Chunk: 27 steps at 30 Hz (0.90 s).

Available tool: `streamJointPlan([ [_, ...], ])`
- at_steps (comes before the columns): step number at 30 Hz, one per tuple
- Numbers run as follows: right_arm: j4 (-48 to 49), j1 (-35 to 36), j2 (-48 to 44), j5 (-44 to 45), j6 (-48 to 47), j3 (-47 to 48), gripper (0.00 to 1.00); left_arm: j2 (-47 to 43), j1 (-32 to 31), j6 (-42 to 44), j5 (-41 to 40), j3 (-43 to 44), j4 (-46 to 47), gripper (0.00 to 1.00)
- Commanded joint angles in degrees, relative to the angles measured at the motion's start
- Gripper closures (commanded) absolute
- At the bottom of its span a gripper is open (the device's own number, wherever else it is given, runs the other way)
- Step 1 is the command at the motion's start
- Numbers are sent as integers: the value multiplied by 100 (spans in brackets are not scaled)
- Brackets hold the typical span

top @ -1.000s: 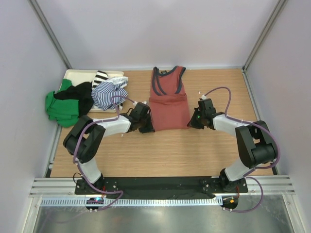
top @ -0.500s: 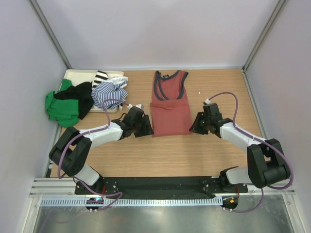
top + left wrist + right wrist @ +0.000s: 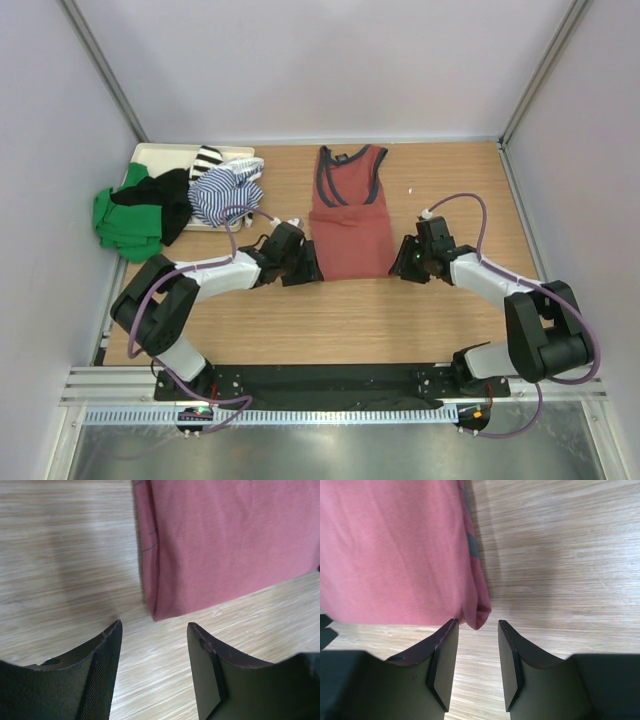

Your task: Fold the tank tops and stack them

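The brick-red tank top (image 3: 349, 212) with dark grey trim lies flat in the middle of the table, straps toward the back, its lower part folded. My left gripper (image 3: 306, 268) sits at its near left corner (image 3: 156, 612), open, with only bare wood between the fingers. My right gripper (image 3: 403, 260) is at the near right corner (image 3: 479, 617), also open, the cloth corner just ahead of its fingertips (image 3: 451, 626). A navy-and-white striped tank top (image 3: 225, 190) lies in the pile at the back left.
A cream tray (image 3: 160, 153) at the back left holds the pile, with a black garment (image 3: 160, 195) and a green one (image 3: 122, 222) spilling over its edge. White walls close in the table on the back, left and right.
Both grippers have opened and let go of the red top's near corners. The top's near edge has settled on the table; both grippers have drawn back slightly toward me.
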Motion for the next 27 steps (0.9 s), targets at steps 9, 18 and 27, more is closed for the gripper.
streamJointPlan([
  [9,415,-12,761,-49,-43,212,56,456,-99,-201,40,269,301,55],
  [18,477,-12,594,-443,-148,124,97,518,-107,-333,32,199,336,100],
  [27,-417,-21,-986,-858,-43,-10,99,-860,-292,-272,-82,76,-489,100],
])
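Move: The left hand's near-left corner of the folded red tank top lies about 1 cm ahead, 2 cm to its right and 1 cm below. From the right hand, the near-right corner is some 2 cm ahead, 1 cm left and 2 cm down. The doubled-over edge runs roughly 17 cm ahead of both, 7 cm to the left hand's right and 9 cm to the right hand's left. The striped tank top sits some 20 cm ahead and 20 cm left of the left hand. Each hand pinches its near corner of the red tank top: the left sidles about 2 cm to its right, sinking slightly, the right dips and eases forward, and both part-open grippers shut. Keeping hold, both then draw back towards the robot, the left some 2 cm and the right nearer 3, rising about 2 cm as they go. ##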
